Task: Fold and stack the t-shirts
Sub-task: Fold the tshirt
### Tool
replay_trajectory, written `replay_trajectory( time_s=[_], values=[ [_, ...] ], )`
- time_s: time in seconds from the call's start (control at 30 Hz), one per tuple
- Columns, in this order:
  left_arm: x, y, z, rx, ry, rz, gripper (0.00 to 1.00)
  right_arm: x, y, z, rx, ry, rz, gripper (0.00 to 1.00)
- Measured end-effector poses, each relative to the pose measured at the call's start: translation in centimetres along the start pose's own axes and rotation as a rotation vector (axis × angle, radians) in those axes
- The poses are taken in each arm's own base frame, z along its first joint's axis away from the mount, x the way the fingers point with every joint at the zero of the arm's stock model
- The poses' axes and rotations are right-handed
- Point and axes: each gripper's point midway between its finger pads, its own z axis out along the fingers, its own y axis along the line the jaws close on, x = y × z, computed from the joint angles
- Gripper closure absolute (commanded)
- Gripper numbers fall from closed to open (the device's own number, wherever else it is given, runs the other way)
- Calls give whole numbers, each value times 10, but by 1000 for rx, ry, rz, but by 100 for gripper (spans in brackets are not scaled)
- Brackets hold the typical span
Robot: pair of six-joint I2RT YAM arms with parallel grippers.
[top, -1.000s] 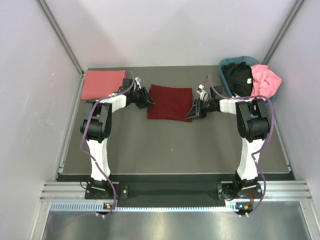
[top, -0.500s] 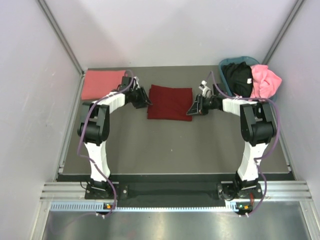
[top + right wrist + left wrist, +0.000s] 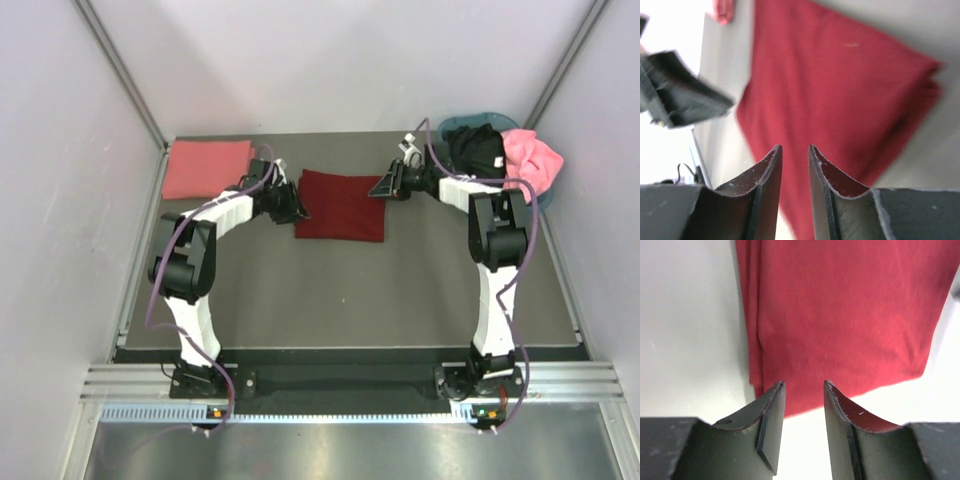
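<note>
A dark maroon t-shirt (image 3: 342, 205) lies folded into a rectangle at the middle back of the table. My left gripper (image 3: 297, 207) sits at its left edge. In the left wrist view that gripper (image 3: 804, 385) is open with nothing between the fingers, and the maroon cloth (image 3: 840, 315) lies just beyond the tips. My right gripper (image 3: 382, 187) is at the shirt's far right corner. It stands open too (image 3: 794, 148), empty, above the maroon cloth (image 3: 840, 90). A salmon-pink t-shirt (image 3: 205, 167) lies folded at the back left.
A teal-blue basket (image 3: 455, 125) in the back right corner holds a black t-shirt (image 3: 478, 152) and a bright pink t-shirt (image 3: 530, 162). The dark table (image 3: 330, 290) ends at side walls and a metal rail at the front. The left gripper (image 3: 680, 90) shows in the right wrist view.
My right gripper has moved from the shirt's right edge back to its far right corner, its jaws a little wider. The left gripper has shifted slightly at the left edge.
</note>
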Motion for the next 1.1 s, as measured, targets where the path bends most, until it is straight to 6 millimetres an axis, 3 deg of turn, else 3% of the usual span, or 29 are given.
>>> replay_trajectory(
  time_s=[0.1, 0.2, 0.27, 0.43, 0.6, 0.8, 0.9, 1.03, 1.1],
  values=[
    [13, 5, -4, -23, 3, -5, 59, 3, -25, 7, 22, -2, 57, 72],
    [27, 24, -2, -84, 15, -32, 60, 10, -48, 9, 43, 3, 119, 70],
    [35, 35, -2, -124, 25, -50, 60, 11, -52, 7, 36, 6, 143, 66],
    [31, 36, -11, -154, 2, -68, 57, 5, -46, 2, 42, -3, 123, 48],
    [15, 23, -17, -136, -25, -55, 55, 6, -21, -26, 99, -20, 82, 32],
    [24, 25, -8, -119, 17, -64, 57, 24, 3, -62, 191, -39, 37, 30],
    [36, 33, 1, -124, 58, -77, 62, 46, -3, -69, 253, -13, 36, 31],
    [40, 30, 3, -98, 75, -83, 90, 82, -14, -65, 304, 56, 53, 31],
    [42, 29, 5, -84, 82, -89, 98, 94, -13, -59, 302, 87, 51, 31]
  ],
)
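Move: Back from the left hand by about 4 cm, 1 cm to its left and 4 cm below lies the near-left corner of the folded dark red t-shirt; the coral folded shirt lies some 13 cm ahead and 22 cm left. The near-right corner is about 11 cm back, 2 cm right and 6 cm below the right hand. From that hand, the far-right corner is some 2 cm ahead and 3 cm right, the blue basket about 7 cm ahead and 29 cm right. Dipping by the far-right corner first, the right hand then opens wide, lifts and swings back about 11 cm along the shirt's right side, ending low, tilted down some 15 degrees, just short of the near-right corner. The left hand goes back about 3 cm, bobs down, up and down again, and closes its fingers on the near-left corner, pinching the cloth. ##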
